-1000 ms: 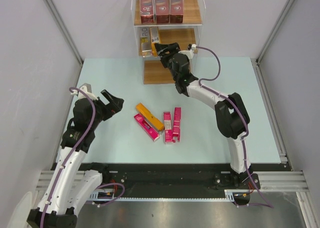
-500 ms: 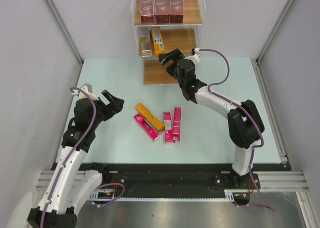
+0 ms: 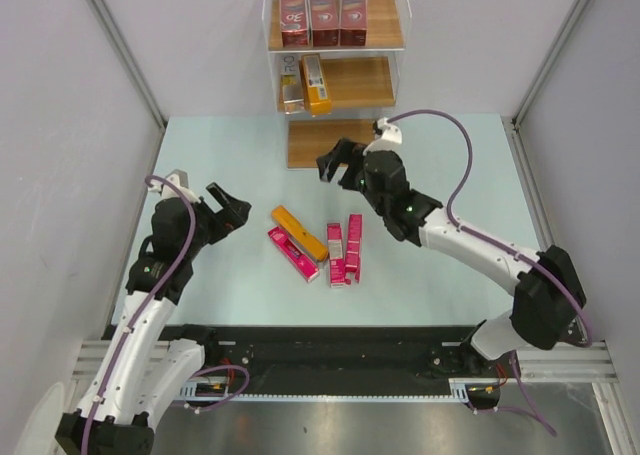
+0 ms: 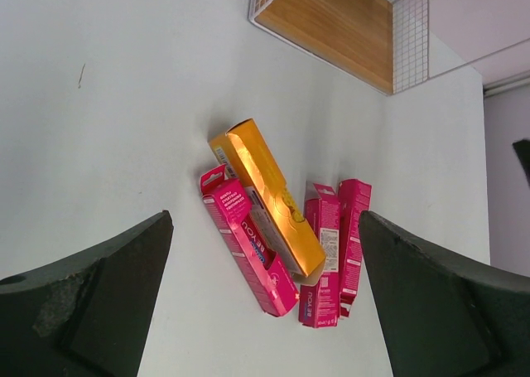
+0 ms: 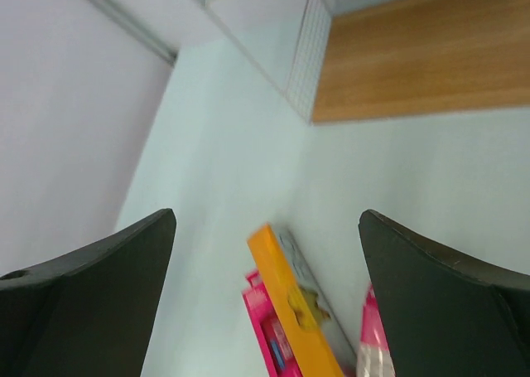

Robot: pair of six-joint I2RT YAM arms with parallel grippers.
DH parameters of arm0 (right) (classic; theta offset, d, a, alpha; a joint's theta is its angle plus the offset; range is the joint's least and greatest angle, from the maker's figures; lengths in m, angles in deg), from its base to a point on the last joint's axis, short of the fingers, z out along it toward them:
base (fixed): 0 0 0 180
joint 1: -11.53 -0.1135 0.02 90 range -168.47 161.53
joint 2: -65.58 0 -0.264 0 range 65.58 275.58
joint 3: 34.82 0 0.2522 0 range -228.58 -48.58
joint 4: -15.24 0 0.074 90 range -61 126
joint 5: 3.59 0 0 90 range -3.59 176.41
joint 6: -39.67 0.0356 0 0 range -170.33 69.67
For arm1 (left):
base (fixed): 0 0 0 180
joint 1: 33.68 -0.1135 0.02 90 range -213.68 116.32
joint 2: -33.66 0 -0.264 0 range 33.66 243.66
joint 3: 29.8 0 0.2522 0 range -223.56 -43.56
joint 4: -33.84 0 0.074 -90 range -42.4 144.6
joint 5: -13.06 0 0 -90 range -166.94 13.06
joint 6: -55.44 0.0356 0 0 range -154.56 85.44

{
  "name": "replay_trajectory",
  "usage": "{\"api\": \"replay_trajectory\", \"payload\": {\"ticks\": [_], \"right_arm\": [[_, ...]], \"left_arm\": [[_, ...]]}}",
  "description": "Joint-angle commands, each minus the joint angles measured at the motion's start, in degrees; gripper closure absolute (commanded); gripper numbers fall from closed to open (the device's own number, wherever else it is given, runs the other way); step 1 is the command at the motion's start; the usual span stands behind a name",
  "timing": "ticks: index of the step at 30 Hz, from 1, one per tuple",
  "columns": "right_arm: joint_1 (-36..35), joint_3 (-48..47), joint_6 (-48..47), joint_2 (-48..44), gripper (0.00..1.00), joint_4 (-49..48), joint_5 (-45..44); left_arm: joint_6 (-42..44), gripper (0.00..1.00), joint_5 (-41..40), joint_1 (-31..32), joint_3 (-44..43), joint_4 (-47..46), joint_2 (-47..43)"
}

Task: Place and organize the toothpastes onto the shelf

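The shelf (image 3: 386, 41) stands at the table's far edge. Three dark red toothpastes (image 3: 322, 12) stand on its top board and two orange-yellow ones (image 3: 305, 83) lie on the middle board. On the table lie one orange carton (image 3: 299, 233) and three pink cartons (image 3: 293, 254) (image 3: 336, 254) (image 3: 354, 247). My right gripper (image 3: 338, 162) hangs open and empty in front of the lowest board, above the orange carton (image 5: 294, 302). My left gripper (image 3: 229, 206) is open, left of the pile, looking at the orange carton (image 4: 265, 196) and the pink ones (image 4: 247, 240) (image 4: 320, 253).
The lowest shelf board (image 3: 318, 142) is bare wood and also shows as a board (image 5: 414, 58) in the right wrist view. Grey walls with metal posts (image 3: 122, 50) close in the pale table (image 3: 460, 205) on both sides. The arms' base rail (image 3: 330, 360) runs along the near edge.
My right gripper opened, left an orange carton on the shelf's middle board beside the other, and drew back toward the table's middle. The left arm has barely moved.
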Motion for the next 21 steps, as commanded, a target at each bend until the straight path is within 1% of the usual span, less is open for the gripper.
{"api": "replay_trajectory", "payload": {"ticks": [1, 3, 4, 6, 11, 14, 21], "right_arm": [[-3.1, 5.6, -10.3, -5.5, 0.02, 7.1, 3.6], [-4.4, 8.7, -12.4, -8.0, 0.02, 8.1, 4.6], [-4.9, 9.3, -12.9, -8.6, 0.03, 10.5, 5.3], [-6.4, 11.1, -14.5, -10.4, 0.03, 12.2, 5.6], [-9.7, 11.6, -18.6, -10.2, 0.02, 15.2, 5.6], [-10.9, 11.6, -20.1, -8.1, 0.02, 14.5, 7.0], [-11.3, 10.4, -23.1, 1.3, 0.04, 7.0, 13.1]], "left_arm": [[1.4, 0.0, 2.7, 0.1, 0.8, -3.0, 0.2], [1.5, 0.0, 2.7, 0.0, 0.9, -3.4, 0.6], [1.5, 0.0, 3.1, 0.0, 0.9, -3.6, 0.8], [1.5, 0.0, 3.3, 0.1, 1.1, -4.1, 1.4], [1.4, 0.0, 3.9, 0.1, 1.4, -5.1, 2.6], [1.4, 0.0, 4.4, 0.1, 1.3, -5.1, 3.0], [1.9, 0.0, 3.9, 0.0, 1.1, -4.1, 2.7]]}}
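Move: The orange toothpaste box lies about 6 cm back and 9 cm to the left of my right hand, some 26 cm below it. Around it, the single pink box is about 11 cm back and 11 cm left of this hand; the near pink box of the pair is 11 cm back and straight below in the sideways sense, its twin 9 cm back and 4 cm right. From my left hand the orange box is roughly 5 cm ahead, 14 cm right and 20 cm below. Still empty and wide open, my right hand leaves the shelf side and swoops back and down, about 12 cm each way, towards the orange box, easing a little left at the end. Meanwhile I swing the fingers some 25 degrees counter-clockwise, roll the hand's left side down and tip the fingertips lower, so they line up with the box's length. I touch nothing yet. ##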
